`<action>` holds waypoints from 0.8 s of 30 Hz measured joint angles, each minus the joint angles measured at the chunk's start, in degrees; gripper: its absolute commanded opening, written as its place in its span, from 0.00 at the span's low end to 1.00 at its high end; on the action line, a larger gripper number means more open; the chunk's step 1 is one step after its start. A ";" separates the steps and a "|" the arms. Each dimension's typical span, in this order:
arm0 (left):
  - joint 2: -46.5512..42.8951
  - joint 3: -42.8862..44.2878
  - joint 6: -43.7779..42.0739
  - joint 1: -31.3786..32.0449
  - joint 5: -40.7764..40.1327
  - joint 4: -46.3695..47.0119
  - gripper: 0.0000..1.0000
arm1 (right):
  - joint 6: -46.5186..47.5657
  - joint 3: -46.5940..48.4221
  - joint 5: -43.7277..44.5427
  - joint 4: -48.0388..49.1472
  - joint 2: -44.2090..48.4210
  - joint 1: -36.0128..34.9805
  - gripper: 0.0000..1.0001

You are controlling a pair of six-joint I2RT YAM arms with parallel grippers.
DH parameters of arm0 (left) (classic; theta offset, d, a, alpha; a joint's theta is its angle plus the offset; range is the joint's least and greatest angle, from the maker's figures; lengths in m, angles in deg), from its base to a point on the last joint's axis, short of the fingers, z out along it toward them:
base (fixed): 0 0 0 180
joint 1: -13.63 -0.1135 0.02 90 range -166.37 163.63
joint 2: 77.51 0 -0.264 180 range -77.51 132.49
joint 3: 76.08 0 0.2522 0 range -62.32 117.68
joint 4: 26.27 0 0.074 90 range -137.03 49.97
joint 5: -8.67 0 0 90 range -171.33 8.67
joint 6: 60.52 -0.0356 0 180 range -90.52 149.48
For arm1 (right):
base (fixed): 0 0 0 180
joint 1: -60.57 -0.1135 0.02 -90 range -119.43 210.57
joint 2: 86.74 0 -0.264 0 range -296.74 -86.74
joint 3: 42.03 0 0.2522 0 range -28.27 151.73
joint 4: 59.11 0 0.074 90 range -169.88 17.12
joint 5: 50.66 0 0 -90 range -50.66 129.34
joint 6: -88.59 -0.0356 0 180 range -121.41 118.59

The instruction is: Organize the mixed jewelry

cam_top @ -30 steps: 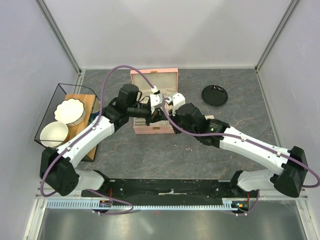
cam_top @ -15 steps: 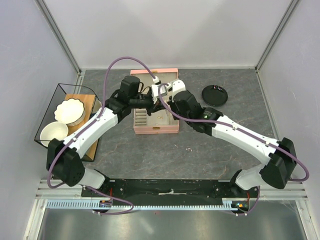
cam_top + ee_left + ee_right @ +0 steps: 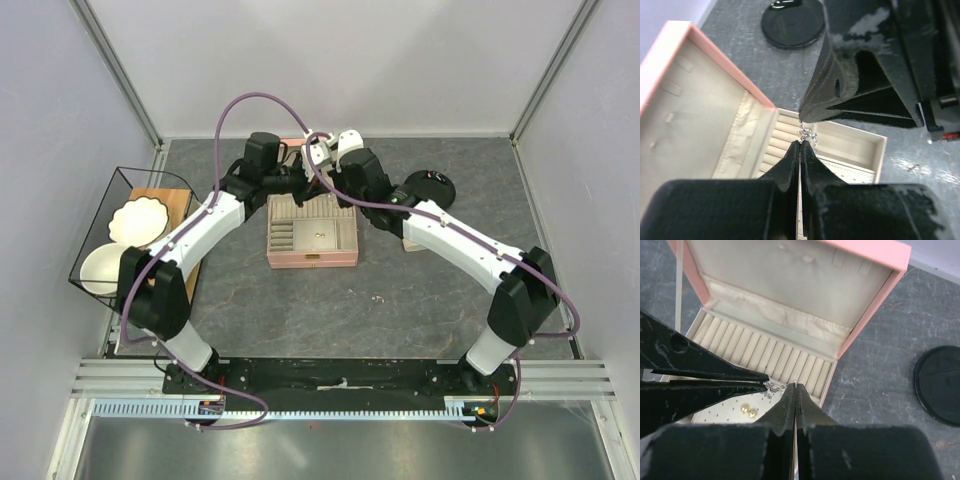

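The pink box (image 3: 310,257) lies open, its lid (image 3: 790,275) tilted back. Both grippers meet above the ring rolls (image 3: 765,357) at the back of its tray. My left gripper (image 3: 800,143) is shut on a fine silvery chain (image 3: 808,134). From its fingers (image 3: 700,371) the chain (image 3: 771,387) runs to my right gripper (image 3: 796,386), which is also shut, a silver bit at its tip. The right fingers (image 3: 850,95) close from the side. Two gold earrings (image 3: 748,411) sit on the dotted pad. A tiny loose piece (image 3: 378,298) lies on the table.
A round black disc (image 3: 430,190) lies right of the box. A beige pad (image 3: 414,243) peeks out under the right arm. At the left, a wire frame (image 3: 92,232) holds a wooden board and two white bowls (image 3: 138,222).
Both arms have swung away from me, from over the box's tray to its back edge by the lid. The tray now shows in the top view. Both grippers stayed shut.
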 measured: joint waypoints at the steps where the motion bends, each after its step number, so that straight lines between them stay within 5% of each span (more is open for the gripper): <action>1: 0.94 0.94 0.00 -0.26 -0.17 0.24 0.01 | 0.07 0.83 -0.31 0.37 -0.83 0.46 0.00; 24: 15.10 16.65 4.57 -5.35 -7.61 3.45 0.01 | 2.73 16.15 -4.61 3.63 -14.51 6.19 0.00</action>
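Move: Just ahead of both closed grippers, which share a silver chain, stands the open lid: its upper edge is about 13 cm ahead, 5 cm left and 6 cm below the left hand, and 13 cm ahead, 7 cm left of the right. The ring rolls lie some 19 cm beneath the left hand, 2 cm ahead and 4 cm left. The black plate is about 7 cm ahead, 20 cm right of the right hand. Carrying the chain between them with fingers kept shut, both hands travel nearly level and forward, from over the ring rolls towards the lid's upper edge. The left goes farther, about 11 cm, edging left and turning some 15 degrees counter-clockwise; the right follows about 9 cm with its wrist almost unturned, both slowing towards the end. ##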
